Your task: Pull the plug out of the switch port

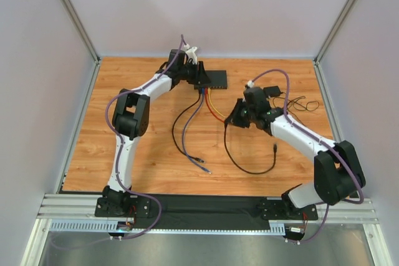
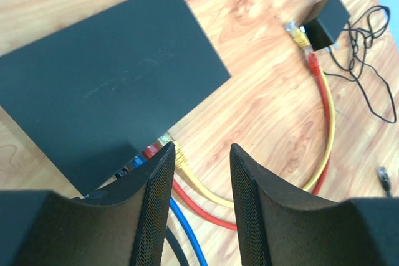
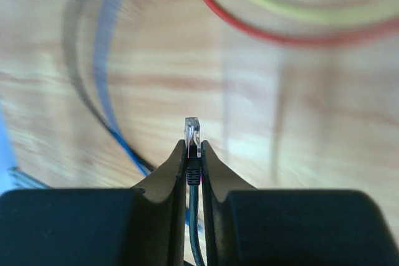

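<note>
The switch (image 1: 214,79) (image 2: 106,85) is a flat black box at the back of the wooden table. Yellow (image 2: 169,146), red (image 2: 149,151) and blue (image 2: 138,161) plugs sit in its near side. My left gripper (image 1: 199,83) (image 2: 201,157) hovers open over that port side, its fingers (image 2: 159,182) straddling the yellow and red cables without touching them. My right gripper (image 1: 230,121) (image 3: 194,146) is off to the right of the switch, shut on a clear plug (image 3: 192,128) with a black boot. That plug is free of the switch, and its black cable (image 1: 246,167) loops across the table.
A small black power adapter (image 1: 272,91) (image 2: 327,22) with thin tangled wire (image 1: 302,104) lies at the back right. The free ends of the yellow (image 2: 298,34) and red (image 2: 313,61) cables lie beside it. Black and blue cables (image 1: 186,135) trail toward the front.
</note>
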`<state>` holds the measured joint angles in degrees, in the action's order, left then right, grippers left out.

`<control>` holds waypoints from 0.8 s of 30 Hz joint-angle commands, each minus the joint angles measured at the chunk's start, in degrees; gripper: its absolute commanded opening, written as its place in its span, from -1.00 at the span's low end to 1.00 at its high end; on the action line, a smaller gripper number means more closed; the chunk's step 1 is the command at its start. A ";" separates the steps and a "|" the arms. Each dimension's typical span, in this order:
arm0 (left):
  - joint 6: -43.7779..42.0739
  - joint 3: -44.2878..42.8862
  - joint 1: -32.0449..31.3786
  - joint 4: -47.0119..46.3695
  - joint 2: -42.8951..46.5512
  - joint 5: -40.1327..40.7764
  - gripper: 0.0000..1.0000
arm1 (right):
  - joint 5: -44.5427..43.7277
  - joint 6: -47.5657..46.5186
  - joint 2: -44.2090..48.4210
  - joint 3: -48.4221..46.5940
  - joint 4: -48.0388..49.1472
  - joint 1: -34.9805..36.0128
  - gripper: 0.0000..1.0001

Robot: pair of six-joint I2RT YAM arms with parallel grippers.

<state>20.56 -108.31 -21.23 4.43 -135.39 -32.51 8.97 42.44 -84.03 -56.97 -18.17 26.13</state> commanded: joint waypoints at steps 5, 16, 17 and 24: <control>-2.63 3.19 0.32 -4.16 5.66 -0.45 -0.03 | -8.88 -5.60 10.28 16.09 -0.92 1.12 -1.00; -2.98 5.39 0.05 -5.83 6.28 -0.62 -0.03 | -4.06 -12.55 -0.07 14.35 10.00 0.94 -0.99; -2.98 5.39 0.05 -5.83 6.28 -0.62 -0.03 | -3.35 -12.99 -2.69 12.69 10.17 1.03 -0.99; -3.33 5.65 0.05 -5.92 6.37 -0.45 -0.03 | 2.10 -15.45 -8.34 10.39 11.41 1.20 -0.96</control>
<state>19.07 -102.87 -21.23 0.99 -132.51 -32.49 8.84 29.65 -91.85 -44.49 -9.43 27.20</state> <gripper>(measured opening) 0.483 0.111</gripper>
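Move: The right gripper holds the black cable by one plug, about 12 cm above the table. The bare patch to lower it to lies some 4 cm back and 2 cm to its right; the bend of the red cable is about 3 cm ahead and 3 cm right, the switch about 25 cm ahead and 5 cm left, the blue cable's free end some 18 cm back and 6 cm left. From the left gripper the patch is roughly 22 cm back and 10 cm right. Keep the black plug pinched in the right gripper and swing it back, down and to the right, about 8 cm back and 8 cm down, away from the switch. Then reverse, coming forward and left some 4 cm while sinking a little more to the bare wood short of the red bend, turning the wrist about 10 degrees counter-clockwise as you come in low. ##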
